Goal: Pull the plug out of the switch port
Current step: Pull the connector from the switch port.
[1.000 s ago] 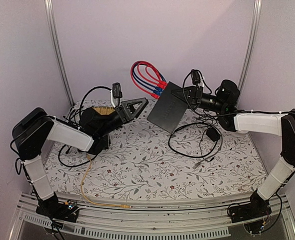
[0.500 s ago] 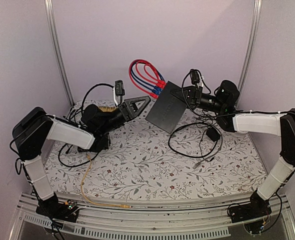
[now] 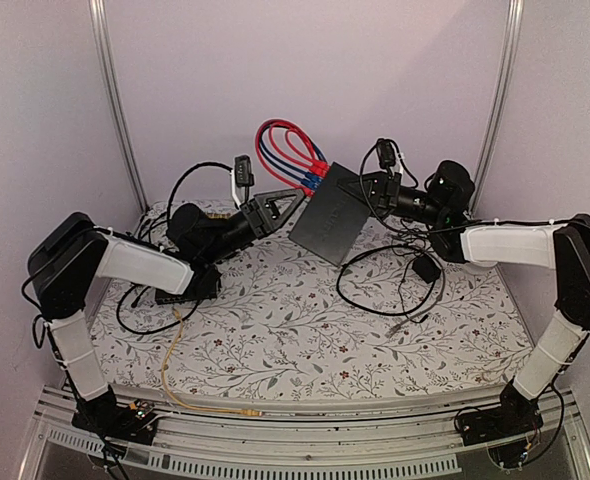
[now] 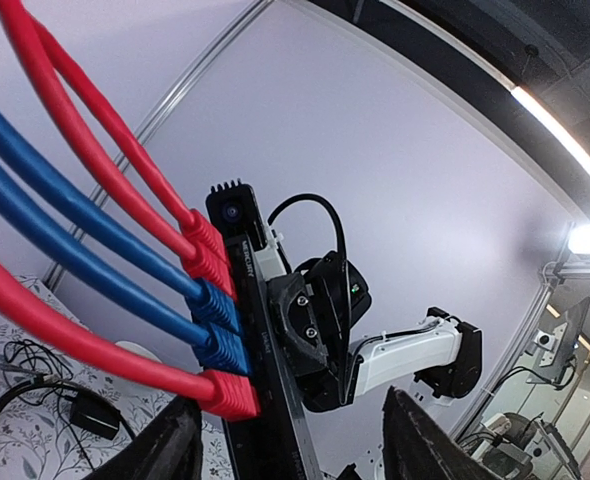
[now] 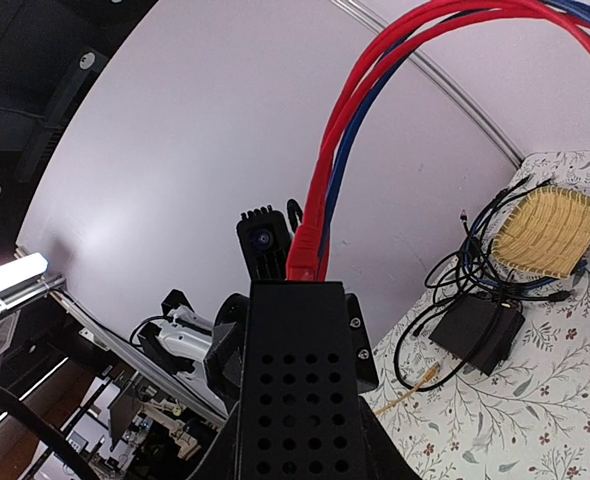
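Note:
The switch (image 3: 327, 222) is a flat matte-black box held tilted above the table, with my right gripper (image 3: 368, 189) shut on its right end. In the right wrist view its perforated end (image 5: 297, 385) fills the space between the fingers. Red and blue plugs (image 3: 315, 180) sit in the ports along its upper-left edge, their cables looping up behind. My left gripper (image 3: 293, 200) is open, with its tips just left of those plugs. In the left wrist view the lowest red plug (image 4: 227, 394) lies just above the left finger (image 4: 170, 445), and the port edge (image 4: 265, 420) runs between the jaws.
A dark grey box (image 3: 187, 287) with a yellow cable (image 3: 172, 362) lies at the left, beside a wicker basket (image 5: 550, 235). Black cables and a power adapter (image 3: 425, 268) lie loose on the floral cloth under the right arm.
My left gripper has moved right and up towards the plugs, and its jaws have narrowed somewhat. The right gripper and the switch have shifted slightly left.

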{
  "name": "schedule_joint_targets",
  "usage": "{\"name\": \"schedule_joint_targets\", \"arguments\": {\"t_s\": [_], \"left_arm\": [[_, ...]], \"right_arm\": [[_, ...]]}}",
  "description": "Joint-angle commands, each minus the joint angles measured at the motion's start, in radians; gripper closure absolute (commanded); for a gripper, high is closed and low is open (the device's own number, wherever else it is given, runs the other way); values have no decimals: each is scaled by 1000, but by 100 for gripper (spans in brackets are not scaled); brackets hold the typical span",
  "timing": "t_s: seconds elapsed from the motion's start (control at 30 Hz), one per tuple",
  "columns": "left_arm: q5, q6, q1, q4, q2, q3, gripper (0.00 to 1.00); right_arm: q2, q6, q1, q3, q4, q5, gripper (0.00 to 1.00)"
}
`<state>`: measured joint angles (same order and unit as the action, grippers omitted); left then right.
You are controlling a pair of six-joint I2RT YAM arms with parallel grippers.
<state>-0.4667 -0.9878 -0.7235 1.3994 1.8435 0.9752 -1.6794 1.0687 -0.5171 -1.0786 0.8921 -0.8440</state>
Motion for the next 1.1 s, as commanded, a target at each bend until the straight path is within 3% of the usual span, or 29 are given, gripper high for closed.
{"name": "schedule_joint_targets", "arguments": {"t_s": [0.0, 0.8, 1.07], "left_arm": [[-17, 17, -11, -19, 22, 31, 39], [2, 12, -17, -33, 46, 63, 59], [8, 8, -17, -25, 49, 65, 60]], "right_arm": [[4, 16, -6, -67, 140, 13, 98], [-5, 25, -7, -62, 161, 6, 98], [-3, 28, -7, -55, 167, 2, 98]]}}
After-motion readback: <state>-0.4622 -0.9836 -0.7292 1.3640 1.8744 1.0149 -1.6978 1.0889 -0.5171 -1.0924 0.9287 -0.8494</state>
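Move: The switch is held up in the right gripper. Its end plug nearest the left gripper, a red one, lies about 3 cm to the left hand's right, 2 cm ahead and roughly 1 cm above. The blue plugs sit some 2 cm farther forward of it and slightly higher; the switch's middle is about 6 cm right of the left hand and 2 cm back. From the right hand that red plug lies some 8 cm left, about level fore and aft. Ease the open left gripper about 1 cm to the right and a little forward towards the nearest red plug, letting it settle slightly lower after a tiny rise. Narrow the fingers by about a third of their gap as they come up around the plug, stopping well short of shut, with hardly any wrist turn. Keep the right gripper still, holding the switch. ##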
